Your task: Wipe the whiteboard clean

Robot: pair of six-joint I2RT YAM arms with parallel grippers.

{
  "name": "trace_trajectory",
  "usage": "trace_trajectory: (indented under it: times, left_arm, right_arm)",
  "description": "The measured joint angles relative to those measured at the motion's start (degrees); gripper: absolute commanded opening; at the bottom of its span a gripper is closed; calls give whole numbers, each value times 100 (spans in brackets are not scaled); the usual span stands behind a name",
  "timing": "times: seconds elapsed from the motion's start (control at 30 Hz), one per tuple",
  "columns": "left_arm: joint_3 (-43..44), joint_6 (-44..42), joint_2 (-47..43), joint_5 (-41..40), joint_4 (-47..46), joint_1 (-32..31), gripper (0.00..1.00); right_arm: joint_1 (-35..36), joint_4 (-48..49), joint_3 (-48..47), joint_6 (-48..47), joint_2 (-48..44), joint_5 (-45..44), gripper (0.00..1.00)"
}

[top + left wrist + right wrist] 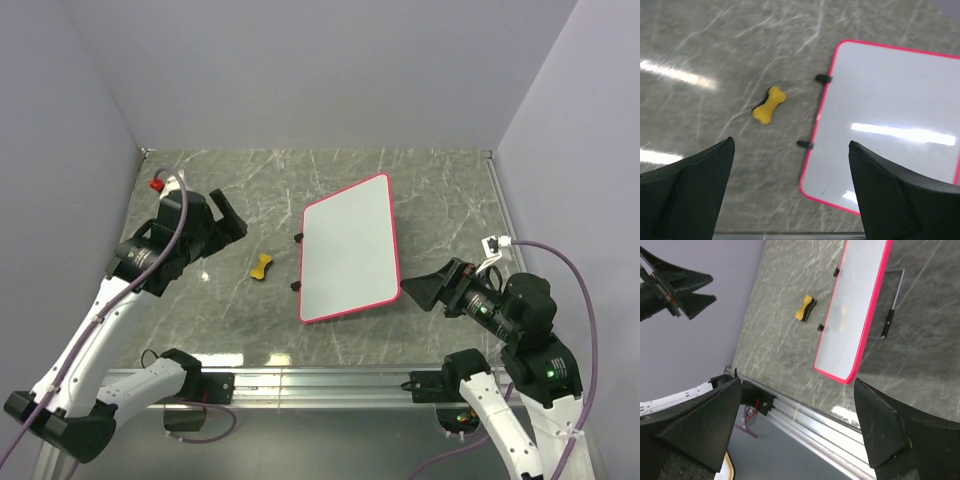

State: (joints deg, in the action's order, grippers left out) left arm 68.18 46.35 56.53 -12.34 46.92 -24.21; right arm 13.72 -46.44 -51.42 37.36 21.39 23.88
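Note:
The whiteboard (pixel 350 250) stands tilted mid-table, white with a pink-red rim and two black clips on its left edge. Its surface looks blank apart from a tiny dark speck near the near corner in the left wrist view, where the whiteboard (pixel 890 115) fills the right side. A small yellow bone-shaped eraser (pixel 262 267) lies on the table just left of the board, also visible as the eraser (pixel 769 104) and the eraser (pixel 804 308). My left gripper (pixel 232 218) hangs open above the table, left of the eraser. My right gripper (pixel 425 287) stands open beside the board's near right corner, holding nothing.
A metal wire stand (pixel 892 305) sticks out past the whiteboard's (pixel 855 310) right side. An aluminium rail (pixel 320 380) runs along the near table edge. Grey walls close in the left, back and right. A red fitting (pixel 157 184) sits at the far left.

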Motion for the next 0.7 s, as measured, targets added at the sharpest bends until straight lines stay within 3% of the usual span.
trace_trajectory:
  times: [0.13,0.17,0.33,0.7]
  left_arm:
    - [0,236,-251,-566,905,-208,94]
    - [0,273,-348,-640,1086,-225,99]
    - [0,308,-1029,-693,1484,-229,99]
    - [-828,413,-2481,702,831,-232,99]
  right_arm:
    - [0,-48,221,79,-140,120,100]
    - [0,-57,258,103,-203,133,100]
    - [0,-81,452,267,-564,247,100]
    - [0,-160,706,476,-1086,267,100]
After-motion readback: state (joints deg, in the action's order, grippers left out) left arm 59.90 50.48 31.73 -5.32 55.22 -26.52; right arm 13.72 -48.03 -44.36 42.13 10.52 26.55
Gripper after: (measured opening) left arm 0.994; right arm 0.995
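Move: From the left hand, the whiteboard's middle lies about 10 cm ahead, 24 cm to the right and 23 cm below. The eraser is some 6 cm ahead, 5 cm to the right and 25 cm below. From the right hand, the whiteboard's middle is roughly 20 cm ahead, 9 cm to the left and 24 cm below, with the eraser about 19 cm ahead, 29 cm to the left and 27 cm below. Backing off towards its base by about 10 cm, the empty left hand draws away from the eraser and whiteboard, bowing out to the left and swinging back while its height hardly changes; late on it rolls some 10 degrees, left side down. The right hand eases back and down about 3 cm each. Both grippers stay wide open, touching nothing. ##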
